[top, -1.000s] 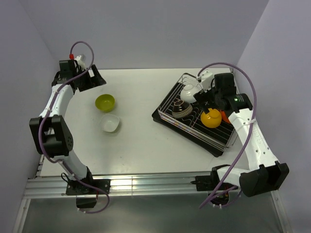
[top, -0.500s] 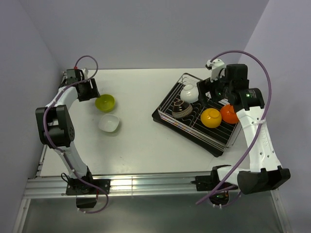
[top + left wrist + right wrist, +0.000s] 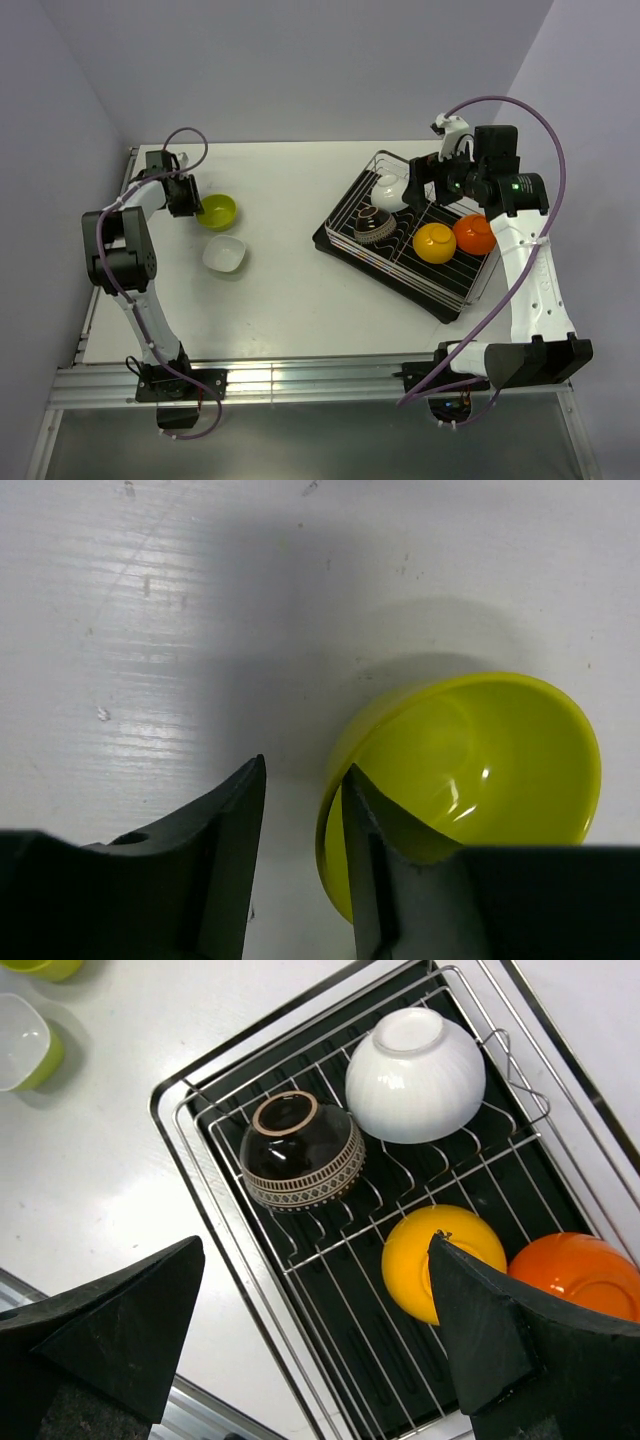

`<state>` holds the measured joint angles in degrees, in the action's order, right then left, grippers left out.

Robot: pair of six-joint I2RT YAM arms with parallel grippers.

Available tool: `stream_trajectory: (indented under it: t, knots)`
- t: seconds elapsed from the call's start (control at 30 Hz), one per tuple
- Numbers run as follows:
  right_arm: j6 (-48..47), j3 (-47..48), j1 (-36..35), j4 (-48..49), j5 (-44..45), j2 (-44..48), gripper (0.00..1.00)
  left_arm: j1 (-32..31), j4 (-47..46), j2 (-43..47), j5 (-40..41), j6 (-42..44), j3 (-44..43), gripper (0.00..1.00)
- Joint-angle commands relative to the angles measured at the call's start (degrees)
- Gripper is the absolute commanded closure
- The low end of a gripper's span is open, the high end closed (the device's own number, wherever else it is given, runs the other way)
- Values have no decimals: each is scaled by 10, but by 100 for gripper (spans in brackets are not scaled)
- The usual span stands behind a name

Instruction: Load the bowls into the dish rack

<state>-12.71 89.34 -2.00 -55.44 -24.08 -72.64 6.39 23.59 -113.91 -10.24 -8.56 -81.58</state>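
The lime green bowl stands upright on the table at the left. My left gripper straddles its near rim. In the left wrist view one finger lies inside the lime bowl, and the other stands outside with a gap to the wall, so the left gripper is still closing. A white bowl sits just in front. The dish rack holds a white bowl, a dark ribbed bowl, a yellow bowl and an orange bowl, all upside down. My right gripper hangs wide open and empty above the rack.
The rack lies at an angle at the right of the table, close to the right wall. Its near half holds bare wires and black tray. Walls close in the back and both sides.
My left gripper has come down onto the lime bowl's rim and its jaws have narrowed. My right gripper has lifted back from the rack, leaving the orange bowl in it.
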Motion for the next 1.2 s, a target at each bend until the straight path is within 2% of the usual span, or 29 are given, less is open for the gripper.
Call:
stream_trajectory:
  t: [0.0,0.1,0.33,0.4,0.53,0.67,0.7,0.77,0.93,1.17]
  knots:
    - [19,9,6,1,-24,-4,0,-1,-9,-4,-30,-1,-1,65]
    - [41,-1,8,15,-40,-7,0,-2,-14,1,-57,-8,-6,79]
    - [108,-14,9,53,-106,-22,0,-2,-6,24,-132,-54,-67,93]
    - [120,-17,11,71,-123,-18,0,-2,-8,38,-154,-73,-77,100]
    - [168,-26,15,104,-156,-10,0,-2,-35,72,-202,-116,-79,100]
    - [241,-54,16,156,-241,-4,0,-19,-128,147,-236,-167,-31,100]
    - [258,-64,16,194,-277,4,0,-34,-141,174,-243,-186,-18,100]
    - [285,-80,16,220,-297,9,0,-58,-159,193,-244,-202,-17,100]
    - [314,-67,16,229,-355,0,0,-140,-133,214,-254,-227,-67,100]
    - [368,-54,6,277,-378,-3,0,-257,-156,214,-245,-262,-93,100]
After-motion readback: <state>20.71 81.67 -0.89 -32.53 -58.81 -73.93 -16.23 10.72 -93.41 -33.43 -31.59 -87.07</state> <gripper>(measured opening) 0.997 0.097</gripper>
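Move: The green bowl's near-left rim already sits between the left hand's half-open fingers, with the bowl's middle about 5 cm to the right and 2 cm below. The white-lined square bowl is roughly 11 cm back and 7 cm right of that hand; the dish rack's middle is some 57 cm right and 7 cm back. From the raised right hand, the green bowl is about 50 cm left, 15 cm ahead and 29 cm down. The green bowl's rim is pinched as the left fingers close, one inside and one outside, then the bowl is carried up about 27 cm and right about 26 cm towards the dish rack, the wrist turning so the fingers point right and flatter. The empty right hand, still open, shifts some 9 cm left and then rises a little, turning about 40 degrees to face the oncoming bowl. ##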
